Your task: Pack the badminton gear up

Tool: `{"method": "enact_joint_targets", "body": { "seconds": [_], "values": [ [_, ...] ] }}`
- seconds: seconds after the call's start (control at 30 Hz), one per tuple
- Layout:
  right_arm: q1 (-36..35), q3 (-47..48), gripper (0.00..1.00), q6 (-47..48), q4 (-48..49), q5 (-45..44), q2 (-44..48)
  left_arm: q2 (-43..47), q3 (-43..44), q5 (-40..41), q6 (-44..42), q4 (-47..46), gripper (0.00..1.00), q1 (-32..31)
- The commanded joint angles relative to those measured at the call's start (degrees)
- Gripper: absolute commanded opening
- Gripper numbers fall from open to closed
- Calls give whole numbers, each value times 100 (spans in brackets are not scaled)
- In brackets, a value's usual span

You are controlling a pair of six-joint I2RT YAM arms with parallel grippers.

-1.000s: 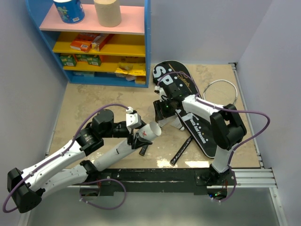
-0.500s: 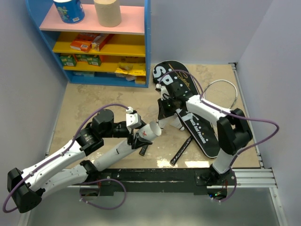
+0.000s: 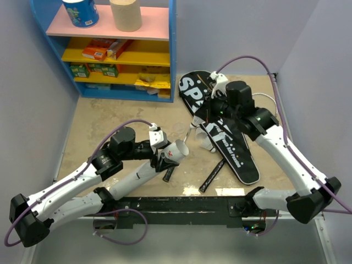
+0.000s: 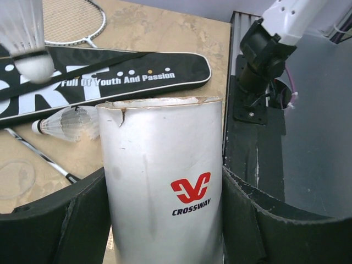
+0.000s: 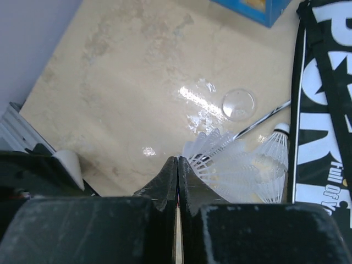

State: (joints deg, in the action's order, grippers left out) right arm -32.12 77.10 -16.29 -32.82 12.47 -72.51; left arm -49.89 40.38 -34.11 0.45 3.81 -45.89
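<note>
My left gripper (image 4: 165, 184) is shut on the long white tube (image 4: 159, 165), its torn open end (image 3: 179, 148) facing the right arm. Raised over the bag, my right gripper (image 5: 177, 158) is shut on the feather rim of a white shuttlecock (image 4: 27, 49) that hangs cork down. A second shuttlecock (image 5: 275, 154) lies on the table beside the black SPORT bag (image 3: 234, 151). One white-framed racket (image 3: 261, 100) lies to the right of the bag. The other racket's thin shaft (image 5: 258, 120) crosses the table, and two black handles (image 3: 212, 175) (image 3: 168, 175) lie near the front.
A clear round lid (image 5: 238, 104) lies flat on the table by the racket shaft. The blue shelf unit (image 3: 170, 66) with small boxes and paper rolls stands at the back left. A black rail (image 3: 192, 204) runs along the near edge, and walls close in on both sides.
My right gripper has shut on the shuttlecock and the arm has lifted and swung back to the right, off the bag. The left arm and the tube have stayed put.
</note>
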Motion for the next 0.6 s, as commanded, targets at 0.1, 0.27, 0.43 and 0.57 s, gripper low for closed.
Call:
{"method": "enact_joint_targets", "body": {
  "seconds": [0.1, 0.27, 0.43, 0.57],
  "values": [
    [21, 587, 0, 47, -356, 254, 518, -276, 40, 624, 333, -232, 5, 71],
    [4, 482, 0, -93, -340, 932, 756, -162, -57, 774, 474, -539, 4, 282],
    [-154, 114, 0, -383, 46, 1336, 940, -100, -127, 652, 579, -724, 4, 440],
    [-470, -11, 0, -612, 328, 1329, 888, -118, -136, 519, 614, -777, 4, 511]
  ]
}}
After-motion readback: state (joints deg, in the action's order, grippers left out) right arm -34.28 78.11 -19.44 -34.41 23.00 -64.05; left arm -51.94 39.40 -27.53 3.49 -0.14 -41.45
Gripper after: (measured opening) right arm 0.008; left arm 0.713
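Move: The right hand already pinches a shuttlecock; the tube's open mouth lies about 10 cm back, 8 cm left and 5 cm below it. On the table some 27 cm below that hand, the loose shuttlecock lies about 6 cm right and 1 cm back, the clear cap about 6 cm ahead and 6 cm left. From the left hand, still gripping the tube, the held shuttlecock is roughly 12 cm ahead, 9 cm right and 3 cm above. Right lifts its shuttlecock, then draws it back towards the tube mouth, about 6 cm each; left advances 5. ##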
